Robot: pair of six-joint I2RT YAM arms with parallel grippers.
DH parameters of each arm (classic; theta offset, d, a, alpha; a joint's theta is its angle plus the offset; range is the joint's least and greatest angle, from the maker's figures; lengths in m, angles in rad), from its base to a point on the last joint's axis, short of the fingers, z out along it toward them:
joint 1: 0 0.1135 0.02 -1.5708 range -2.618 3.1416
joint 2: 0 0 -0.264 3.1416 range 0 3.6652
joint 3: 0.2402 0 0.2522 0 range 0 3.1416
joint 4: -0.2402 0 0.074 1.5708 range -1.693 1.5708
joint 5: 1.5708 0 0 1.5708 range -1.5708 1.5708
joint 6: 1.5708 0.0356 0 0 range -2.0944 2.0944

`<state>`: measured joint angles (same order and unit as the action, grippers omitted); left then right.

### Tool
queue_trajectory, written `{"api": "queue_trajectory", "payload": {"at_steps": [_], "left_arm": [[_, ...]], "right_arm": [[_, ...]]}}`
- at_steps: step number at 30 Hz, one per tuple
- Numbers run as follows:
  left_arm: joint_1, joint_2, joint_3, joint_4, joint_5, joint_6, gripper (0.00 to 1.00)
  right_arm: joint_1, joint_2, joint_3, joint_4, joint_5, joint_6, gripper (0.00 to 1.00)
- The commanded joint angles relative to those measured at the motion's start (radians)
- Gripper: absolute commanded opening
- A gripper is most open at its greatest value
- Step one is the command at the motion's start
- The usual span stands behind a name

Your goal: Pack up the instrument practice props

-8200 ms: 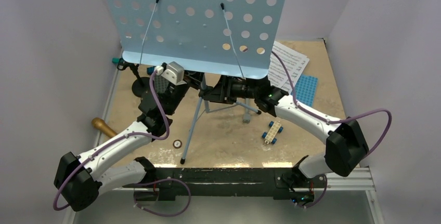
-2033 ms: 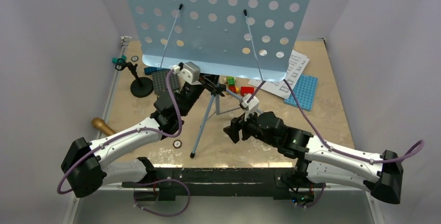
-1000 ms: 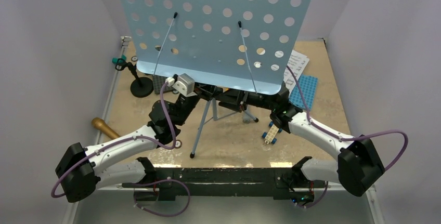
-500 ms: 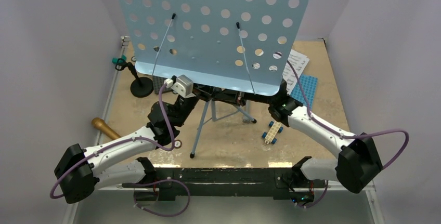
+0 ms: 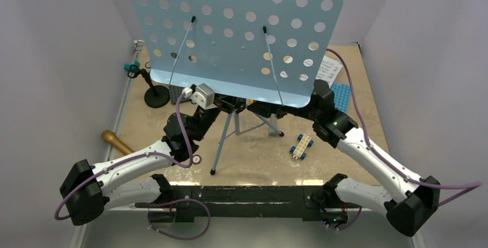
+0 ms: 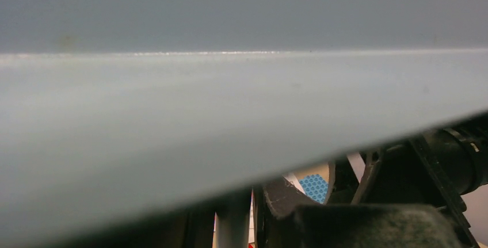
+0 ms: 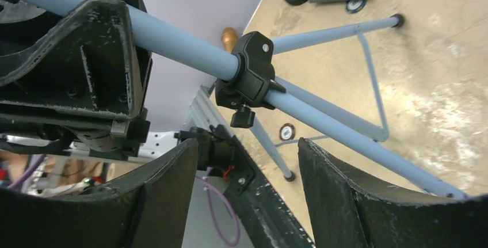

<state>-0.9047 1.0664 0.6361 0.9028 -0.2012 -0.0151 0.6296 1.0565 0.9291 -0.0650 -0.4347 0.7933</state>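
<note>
The light-blue perforated music stand (image 5: 230,29) stands upright at mid-table on its tripod legs (image 5: 221,144). My left gripper (image 5: 228,106) is under the desk, shut on the stand's pole (image 7: 172,35). In the left wrist view the desk's underside fills the picture. My right gripper (image 7: 247,161) is open, a little short of the pole's black clamp (image 7: 250,78), with nothing between its fingers. White sheet-music pages (image 5: 329,69) lie at the back right. The gold-brown microphone (image 5: 115,140) lies at the left edge. The black round-base mic stand (image 5: 155,95) stands at the back left.
A blue studded baseplate (image 5: 340,95) lies beside the pages. A grey baseplate (image 5: 174,94) sits by the mic stand. A small toy brick car (image 5: 301,145) rests in front of the right arm. A small round disc (image 5: 197,159) lies near the left forearm.
The right arm has swung its elbow out to the lower right and its wrist has drawn back to the right from the pole. The left arm and the stand have moved a little to the right.
</note>
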Motion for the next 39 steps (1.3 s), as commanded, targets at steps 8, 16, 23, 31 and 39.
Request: {"api": "queue_trajectory", "payload": {"at_steps": [8, 16, 23, 31, 39], "left_arm": [[-0.022, -0.014, -0.009, -0.256, -0.013, -0.111, 0.53], [-0.025, -0.039, -0.029, -0.258, -0.025, -0.113, 0.56], [-0.026, -0.083, -0.065, -0.277, -0.015, -0.14, 0.6], [-0.028, -0.156, -0.106, -0.304, 0.0, -0.16, 0.64], [-0.028, -0.231, -0.15, -0.351, 0.012, -0.208, 0.65]], "right_arm": [[-0.005, -0.09, 0.001, -0.101, 0.159, -0.23, 0.69], [-0.005, -0.112, -0.001, -0.098, 0.184, -0.282, 0.7], [-0.005, -0.195, -0.054, -0.081, 0.291, -0.31, 0.73], [-0.007, -0.371, -0.268, 0.071, 0.392, -0.347, 0.75], [-0.004, -0.533, -0.665, 0.696, 0.344, -0.527, 0.7]]}}
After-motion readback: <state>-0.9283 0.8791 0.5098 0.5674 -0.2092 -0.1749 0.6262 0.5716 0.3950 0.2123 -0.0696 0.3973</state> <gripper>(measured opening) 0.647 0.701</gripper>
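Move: The left gripper still grips the music stand's post; the stand's black tripod hub is about 10 cm straight below it, the tray lip about 8 cm above and 5 cm ahead. The near foot lies some 20 cm back, 12 cm left and 35 cm down; the right-hand foot 2 cm back and 20 cm right at that same depth. From the empty right hand the hub is roughly 4 cm ahead, 7 cm left and 2 cm lower. Open the left gripper to let go of the post, then take it down beside the post about 8 cm towards the hub, drawing slightly back and tipping the fingers down some 15 degrees, until the spread jaws face the hub. Meanwhile, clear the open right gripper away to the right by about 9 cm, dropping it about 5 cm late on and swinging it clockwise. ##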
